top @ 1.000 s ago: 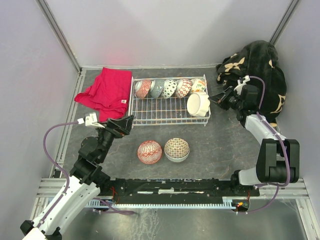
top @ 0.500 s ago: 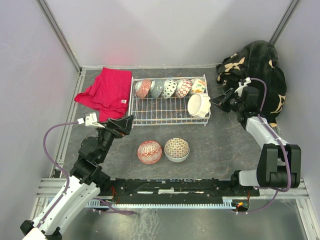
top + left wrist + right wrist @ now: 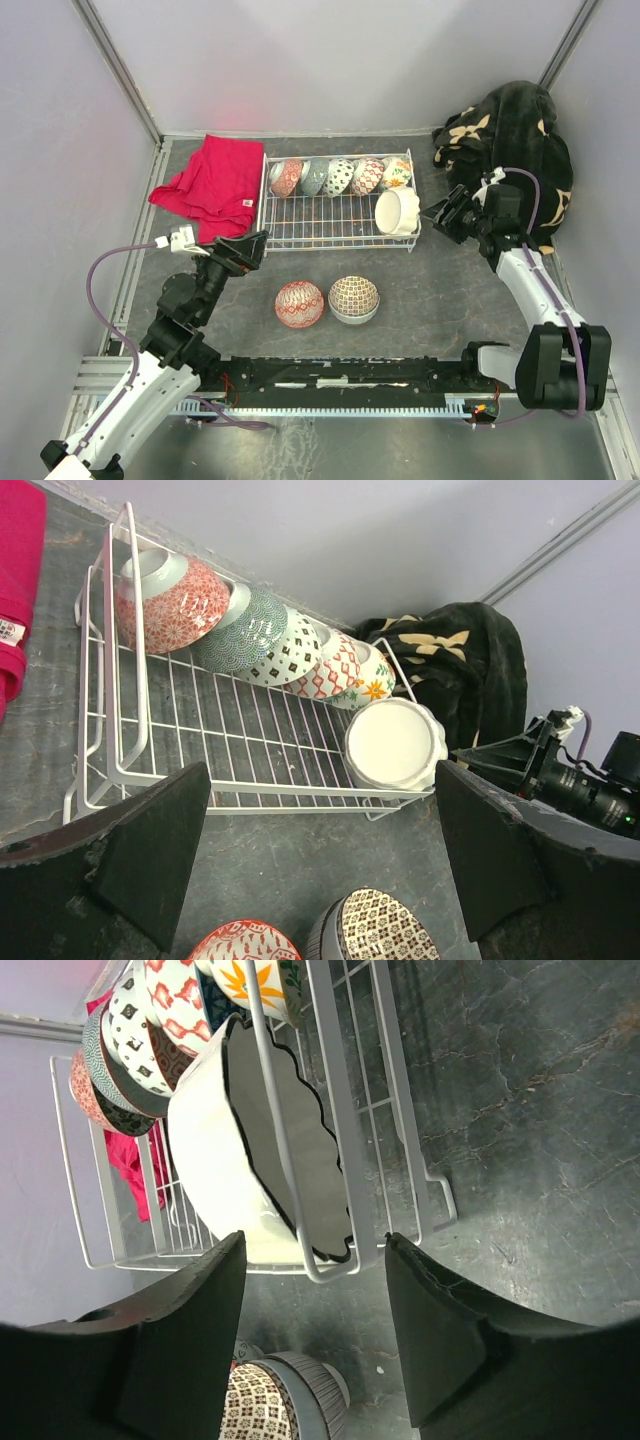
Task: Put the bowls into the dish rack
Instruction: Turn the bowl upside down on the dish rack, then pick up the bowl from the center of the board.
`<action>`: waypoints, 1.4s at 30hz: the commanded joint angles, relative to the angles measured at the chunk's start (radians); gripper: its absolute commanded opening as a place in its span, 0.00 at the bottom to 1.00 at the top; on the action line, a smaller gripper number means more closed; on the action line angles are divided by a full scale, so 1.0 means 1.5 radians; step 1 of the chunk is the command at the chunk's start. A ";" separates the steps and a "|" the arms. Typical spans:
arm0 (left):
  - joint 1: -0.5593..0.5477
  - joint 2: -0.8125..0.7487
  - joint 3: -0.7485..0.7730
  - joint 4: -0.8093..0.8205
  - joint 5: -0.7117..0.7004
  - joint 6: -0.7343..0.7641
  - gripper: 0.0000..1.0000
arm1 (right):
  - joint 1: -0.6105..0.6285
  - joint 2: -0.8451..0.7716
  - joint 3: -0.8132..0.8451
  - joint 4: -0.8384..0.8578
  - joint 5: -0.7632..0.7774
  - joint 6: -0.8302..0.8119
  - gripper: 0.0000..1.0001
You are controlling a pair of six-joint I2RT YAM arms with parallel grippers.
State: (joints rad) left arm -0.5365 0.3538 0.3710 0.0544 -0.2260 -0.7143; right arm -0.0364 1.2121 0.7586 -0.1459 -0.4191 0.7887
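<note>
The white wire dish rack (image 3: 330,228) holds a row of several patterned bowls (image 3: 340,176) along its back and a plain white bowl (image 3: 396,210) on its side at the right end. Two bowls stand on the table in front: a red lattice one (image 3: 299,303) and a brown mosaic one (image 3: 354,298). My right gripper (image 3: 438,215) is open and empty, just right of the rack; its wrist view shows the white bowl (image 3: 215,1180) behind the rack wire (image 3: 330,1110). My left gripper (image 3: 255,245) is open and empty, left of the rack's front, above the two loose bowls (image 3: 385,930).
A red cloth (image 3: 210,180) lies left of the rack. A black floral blanket (image 3: 510,135) is heaped at the back right, behind my right arm. Grey walls close the table on three sides.
My right gripper has drawn back from the rack's right end, toward the near right. The white bowl stays in the rack. The left arm has not moved.
</note>
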 commanded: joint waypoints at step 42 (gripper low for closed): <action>-0.002 0.014 0.023 0.018 -0.018 0.047 0.99 | 0.537 -0.173 0.098 -0.182 0.074 -0.249 0.99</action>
State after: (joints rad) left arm -0.5365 0.3729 0.3710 0.0540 -0.2333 -0.7136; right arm 0.7162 0.9817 0.9035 -0.4671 -0.3481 0.4778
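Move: The checkered bowl, on top of its stack, lies about 20 cm to the right hand's left, 15 cm back and 9 cm lower. The cream bowl just set on the rack is some 10 cm left of the hand and 3 cm ahead, a little lower; the red bowl stands about 13 cm left of the checkered one, 1 cm farther back. From the left hand the checkered bowl is roughly 19 cm right, 3 cm back and 20 cm below. With no touch to be seen, the part-open right hand draws clear of the cream bowl and rack end, easing back a little at first. It then arcs up about 9 cm while sweeping back and left, some 17 cm each way, and sinks about 3 cm towards the checkered bowl. The wrist swings roughly 50 degrees counter-clockwise as the fingers open fully. ##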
